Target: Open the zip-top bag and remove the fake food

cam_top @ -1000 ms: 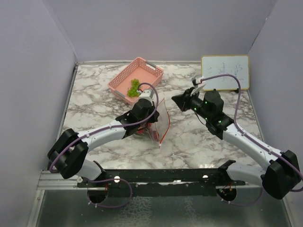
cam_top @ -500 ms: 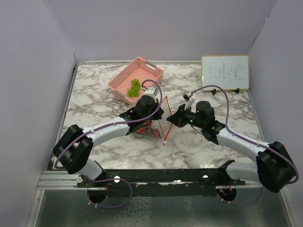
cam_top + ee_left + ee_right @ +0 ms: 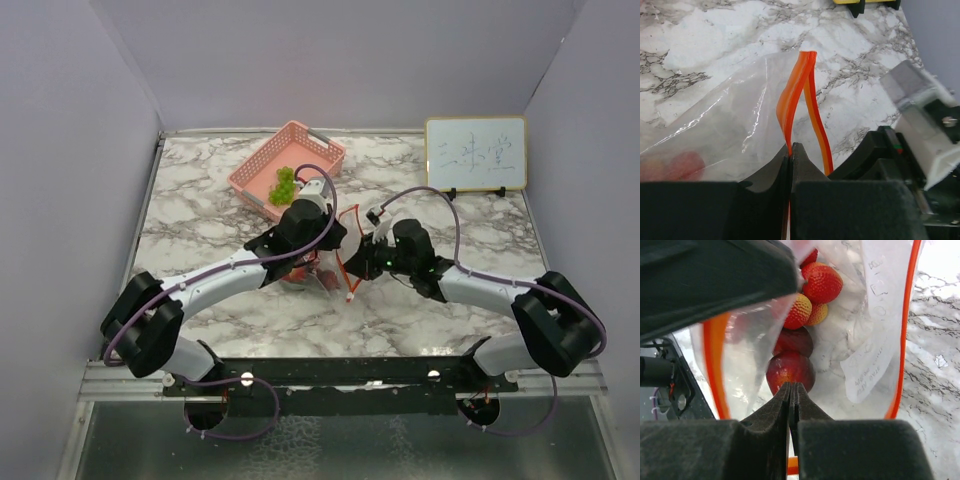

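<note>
The zip-top bag (image 3: 332, 281) stands mid-table, clear plastic with an orange zip strip (image 3: 796, 90). My left gripper (image 3: 790, 146) is shut on one side of that strip and holds the mouth up; in the top view the left gripper (image 3: 328, 242) is over the bag. The mouth gapes wide in the right wrist view. My right gripper (image 3: 791, 385) is shut with its tips pointing into the mouth, just short of a round red piece (image 3: 790, 370). Deeper inside lie strawberry-like fake food pieces (image 3: 822, 284). From above, the right gripper (image 3: 353, 268) sits at the bag's right side.
A pink mesh basket (image 3: 262, 165) at the back left holds a green grape cluster (image 3: 284, 186). A small whiteboard (image 3: 475, 153) stands at the back right. Grey walls close in the marble table (image 3: 200, 215) on three sides. The right arm (image 3: 900, 155) shows close by in the left wrist view.
The right arm has swung left and down from near the whiteboard to the bag's mouth, jaws shut all the way. The left gripper kept its hold, and the bag shifted slightly.
</note>
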`<state>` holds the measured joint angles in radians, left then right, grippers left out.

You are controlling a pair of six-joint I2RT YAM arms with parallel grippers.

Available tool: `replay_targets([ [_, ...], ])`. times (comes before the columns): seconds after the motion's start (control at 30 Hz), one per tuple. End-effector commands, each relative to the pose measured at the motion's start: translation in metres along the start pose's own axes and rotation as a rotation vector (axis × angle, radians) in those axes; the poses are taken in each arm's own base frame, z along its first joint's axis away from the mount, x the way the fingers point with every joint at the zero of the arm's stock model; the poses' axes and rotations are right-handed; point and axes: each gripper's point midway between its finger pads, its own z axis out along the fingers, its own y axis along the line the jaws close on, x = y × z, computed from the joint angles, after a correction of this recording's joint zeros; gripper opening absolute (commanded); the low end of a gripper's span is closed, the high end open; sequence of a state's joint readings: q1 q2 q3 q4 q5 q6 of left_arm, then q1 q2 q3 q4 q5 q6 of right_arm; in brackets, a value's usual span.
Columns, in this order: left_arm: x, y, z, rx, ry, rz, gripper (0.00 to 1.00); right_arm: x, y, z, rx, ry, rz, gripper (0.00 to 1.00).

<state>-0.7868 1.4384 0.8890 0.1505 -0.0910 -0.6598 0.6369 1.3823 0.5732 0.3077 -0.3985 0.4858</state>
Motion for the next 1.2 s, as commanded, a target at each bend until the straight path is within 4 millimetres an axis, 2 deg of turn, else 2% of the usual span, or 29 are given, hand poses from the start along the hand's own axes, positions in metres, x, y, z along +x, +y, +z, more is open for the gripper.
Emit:
replay_targets([
  [0.0,-0.026,-0.021,-0.015,0.081,-0.077,-0.02,0.0,-0.006,0.008,0.013,-0.027,-0.014,-0.024,0.06],
  [0.17,-0.028,-0.024,-0.018,0.095,-0.08,-0.017,0.0,-0.002,0.019,0.022,-0.043,-0.008,-0.042,0.12],
  [0.37,-0.024,-0.023,-0.017,0.1,-0.076,-0.029,0.0,0.0,0.034,0.03,-0.071,-0.002,-0.063,0.3],
  [0.7,-0.026,-0.026,-0.021,0.112,-0.082,-0.03,0.0,0.017,0.032,0.047,-0.044,0.046,-0.088,0.6],
  [1.03,-0.029,-0.023,-0.026,0.103,-0.097,-0.027,0.0,0.051,0.024,0.058,0.003,0.151,-0.122,0.71],
  [1.17,-0.028,-0.023,-0.026,0.104,-0.098,-0.03,0.0,0.068,0.022,0.063,-0.017,0.191,-0.1,0.72],
])
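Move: The dark red fruit, nearest the bag's mouth, lies about 7 cm to the right hand's left, roughly 1 cm back and some 6 cm below it. A second dark red fruit sits about 3 cm farther left of it and 1 cm farther out; the red-and-yellow fruit is some 13 cm left of the right hand and 2 cm ahead. From the left hand, already pinching the orange zip edge, the nearest fruit is about 8 cm back, 4 cm left and 13 cm below. Towards the dark red fruit in the bag, the right hand pushes left by about 5 cm and sinks some 4 cm, easing slightly back, while its shut fingers spread to nearly three quarters open. The left hand keeps its pinch on the orange zip edge, raising it about 2.5 cm, then letting most of that height go as it drifts a centimetre back and left. ##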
